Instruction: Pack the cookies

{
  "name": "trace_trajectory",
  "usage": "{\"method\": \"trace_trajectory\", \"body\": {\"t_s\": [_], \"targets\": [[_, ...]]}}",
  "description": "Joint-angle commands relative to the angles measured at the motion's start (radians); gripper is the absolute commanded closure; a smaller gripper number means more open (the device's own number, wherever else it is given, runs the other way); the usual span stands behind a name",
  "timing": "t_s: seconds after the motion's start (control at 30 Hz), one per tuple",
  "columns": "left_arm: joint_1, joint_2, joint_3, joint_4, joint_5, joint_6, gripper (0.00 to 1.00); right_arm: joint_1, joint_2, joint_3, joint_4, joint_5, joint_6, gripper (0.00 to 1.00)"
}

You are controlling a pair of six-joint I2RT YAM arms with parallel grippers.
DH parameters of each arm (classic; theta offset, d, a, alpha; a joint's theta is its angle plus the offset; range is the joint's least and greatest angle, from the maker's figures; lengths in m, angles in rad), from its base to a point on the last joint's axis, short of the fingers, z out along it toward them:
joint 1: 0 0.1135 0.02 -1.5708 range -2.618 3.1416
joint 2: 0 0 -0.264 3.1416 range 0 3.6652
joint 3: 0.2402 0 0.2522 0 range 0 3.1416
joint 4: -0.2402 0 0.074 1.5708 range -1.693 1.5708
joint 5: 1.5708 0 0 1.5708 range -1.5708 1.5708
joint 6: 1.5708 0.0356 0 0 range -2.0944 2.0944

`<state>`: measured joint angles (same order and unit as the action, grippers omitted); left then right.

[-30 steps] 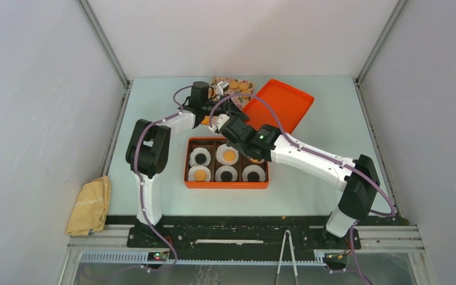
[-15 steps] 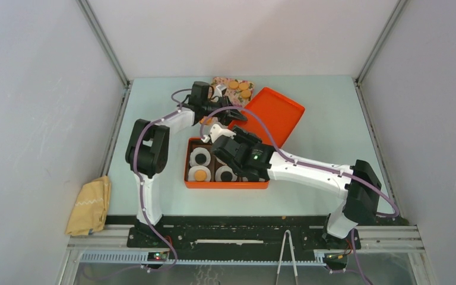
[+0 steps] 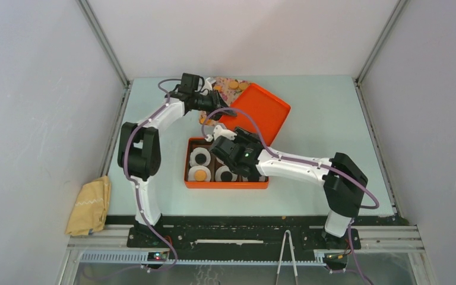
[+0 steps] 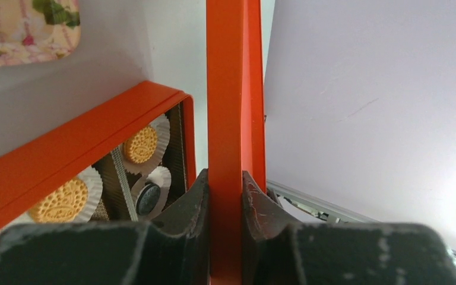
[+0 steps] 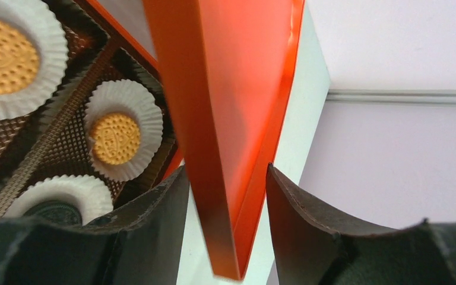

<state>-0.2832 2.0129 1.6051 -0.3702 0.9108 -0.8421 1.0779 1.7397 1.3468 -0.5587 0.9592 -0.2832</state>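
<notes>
The orange box [image 3: 225, 185] holds white paper liners with cookies: tan ones [image 3: 200, 175] and black ones [image 3: 200, 157]. My left gripper [image 4: 234, 184] is shut on the edge of the orange lid [image 3: 258, 113], which is tilted up behind the box. In the top view that gripper [image 3: 225, 110] is at the lid's left side. My right gripper [image 5: 228, 196] is open, with the lid's [image 5: 231, 119] lower corner between its jaws and a gap on both sides. A tan cookie [image 5: 114, 138] and a black cookie [image 5: 50, 212] lie in liners below. More tan cookies [image 3: 233, 85] lie on the floral plate [image 3: 221, 81].
A yellow cloth [image 3: 89, 205] lies at the table's near left edge. Metal tongs [image 3: 286, 255] rest on the rail in front of the arm bases. The right arm [image 3: 291, 163] reaches across over the box's right half, hiding those compartments.
My right gripper has gone from shut to open and swung left over the box. The left gripper has pulled the lid left and back, still shut on its edge.
</notes>
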Motion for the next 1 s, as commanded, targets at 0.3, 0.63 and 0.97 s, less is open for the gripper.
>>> {"method": "trace_trajectory", "body": {"t_s": [0.3,0.63,0.97], "targets": [[-0.001,-0.146,0.017,-0.101,0.017,0.121,1.0,-0.074,0.03,-0.002,0.187,0.093,-0.014,0.82],[0.028,-0.115,0.193,0.007,0.014,0.049,0.6,-0.083,-0.055,0.001,0.165,0.109,0.001,0.96],[0.14,-0.214,0.434,0.059,-0.155,-0.016,0.56,-0.16,-0.186,0.111,-0.074,-0.057,0.198,0.98]]}}
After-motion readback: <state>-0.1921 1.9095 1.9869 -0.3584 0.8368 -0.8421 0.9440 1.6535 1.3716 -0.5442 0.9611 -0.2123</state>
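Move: The orange lid is held between the grippers. From the right hand point its middle lies about 8 cm ahead, level sideways and a little lower, its near rim already between the open fingers. The open cookie box is some 10 cm left, 8 cm back and 15 cm below; the flowered tray is 10 cm left and 13 cm ahead, some 17 cm down. From the left hand, still gripping, the lid's middle is roughly 7 cm right. Push the right gripper about 2 cm forward and slightly right and down over the lid's near rim, then shut it on the rim. Only then open the left gripper, let go of the lid and pull clear, up nearly 20 cm and forward, fingers tipping up some 30 degrees. Meanwhile raise the right hand 5 cm with the lid, drawing it rightward, away from the cookie box. ##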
